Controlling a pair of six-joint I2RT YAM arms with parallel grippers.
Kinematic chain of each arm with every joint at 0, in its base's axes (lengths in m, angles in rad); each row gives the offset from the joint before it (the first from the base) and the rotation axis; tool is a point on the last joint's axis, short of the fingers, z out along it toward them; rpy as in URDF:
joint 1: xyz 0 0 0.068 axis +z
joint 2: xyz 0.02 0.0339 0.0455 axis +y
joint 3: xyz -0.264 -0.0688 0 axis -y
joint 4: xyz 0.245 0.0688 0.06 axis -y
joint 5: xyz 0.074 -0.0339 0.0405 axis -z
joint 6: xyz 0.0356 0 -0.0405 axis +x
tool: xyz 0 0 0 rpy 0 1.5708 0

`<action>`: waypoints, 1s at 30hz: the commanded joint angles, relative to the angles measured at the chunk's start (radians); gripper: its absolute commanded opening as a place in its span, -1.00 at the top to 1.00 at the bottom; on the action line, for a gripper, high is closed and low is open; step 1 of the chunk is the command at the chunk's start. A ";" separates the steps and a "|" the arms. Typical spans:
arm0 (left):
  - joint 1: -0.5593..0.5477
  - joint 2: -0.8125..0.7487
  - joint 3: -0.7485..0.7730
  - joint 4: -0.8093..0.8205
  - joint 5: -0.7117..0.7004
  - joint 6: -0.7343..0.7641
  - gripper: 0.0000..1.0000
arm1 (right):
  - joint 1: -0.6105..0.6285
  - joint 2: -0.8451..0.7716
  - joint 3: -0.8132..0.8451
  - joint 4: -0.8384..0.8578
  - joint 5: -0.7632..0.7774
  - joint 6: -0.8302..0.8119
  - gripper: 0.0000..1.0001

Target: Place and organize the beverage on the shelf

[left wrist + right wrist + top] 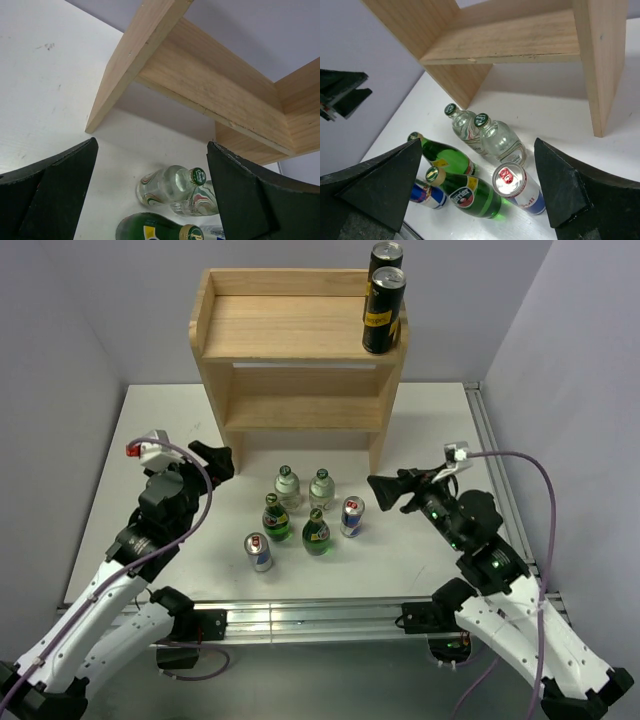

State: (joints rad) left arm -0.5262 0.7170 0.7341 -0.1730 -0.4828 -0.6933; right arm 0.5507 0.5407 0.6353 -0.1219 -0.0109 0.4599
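Observation:
The light-wood shelf (300,340) stands at the back of the table. Two tall black cans (383,308) stand at the right end of its top tier. On the table in front stand two clear bottles (287,487) (321,487), two green bottles (276,518) (316,532) and two blue-silver cans (352,516) (259,551). My left gripper (215,458) is open and empty, left of the bottles; its view shows a clear bottle (170,186). My right gripper (385,489) is open and empty, right of them; its view shows a can (517,187) and a green bottle (467,192).
The table's white top (150,430) ends at a metal rail (320,618) along the near edge. Grey walls close in the back and sides. The shelf's lower tier (300,410) holds nothing. The left gripper (342,92) shows at the left of the right wrist view.

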 commanded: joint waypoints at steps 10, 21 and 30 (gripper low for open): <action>-0.083 -0.036 -0.050 -0.039 -0.138 0.003 -0.93 | 0.095 -0.072 -0.012 -0.317 0.083 0.126 -1.00; -0.106 -0.044 -0.113 0.015 -0.148 0.014 -0.91 | 0.280 0.046 -0.174 -0.329 0.369 0.384 -1.00; -0.116 -0.071 -0.151 0.044 -0.160 0.023 -0.91 | 0.411 0.168 -0.307 0.013 0.472 0.385 -1.00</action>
State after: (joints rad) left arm -0.6369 0.6720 0.6018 -0.1799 -0.6193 -0.6910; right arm 0.9573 0.7052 0.3573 -0.2916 0.3790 0.8330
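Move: The right-hand silver-blue can stands about 4 cm to the left of the right hand, level with it front to back, and some 24 cm lower. The right green bottle is about 7 cm to the can's left and 4 cm nearer the base. The right clear bottle lies 6 cm to the can's left and 6 cm farther out. From the left hand, the same can is roughly 22 cm to the right, 6 cm back and 24 cm below. Down steeply, some 20 cm, the right hand drops towards the can's near side, drawing back about 5 cm and easing left at the end, while its wide-open fingers tip downwards by roughly 30 degrees; it comes close to the can, with no touch to be seen. The left hand, also open and empty, sinks about 5 cm near the shelf's left post. ##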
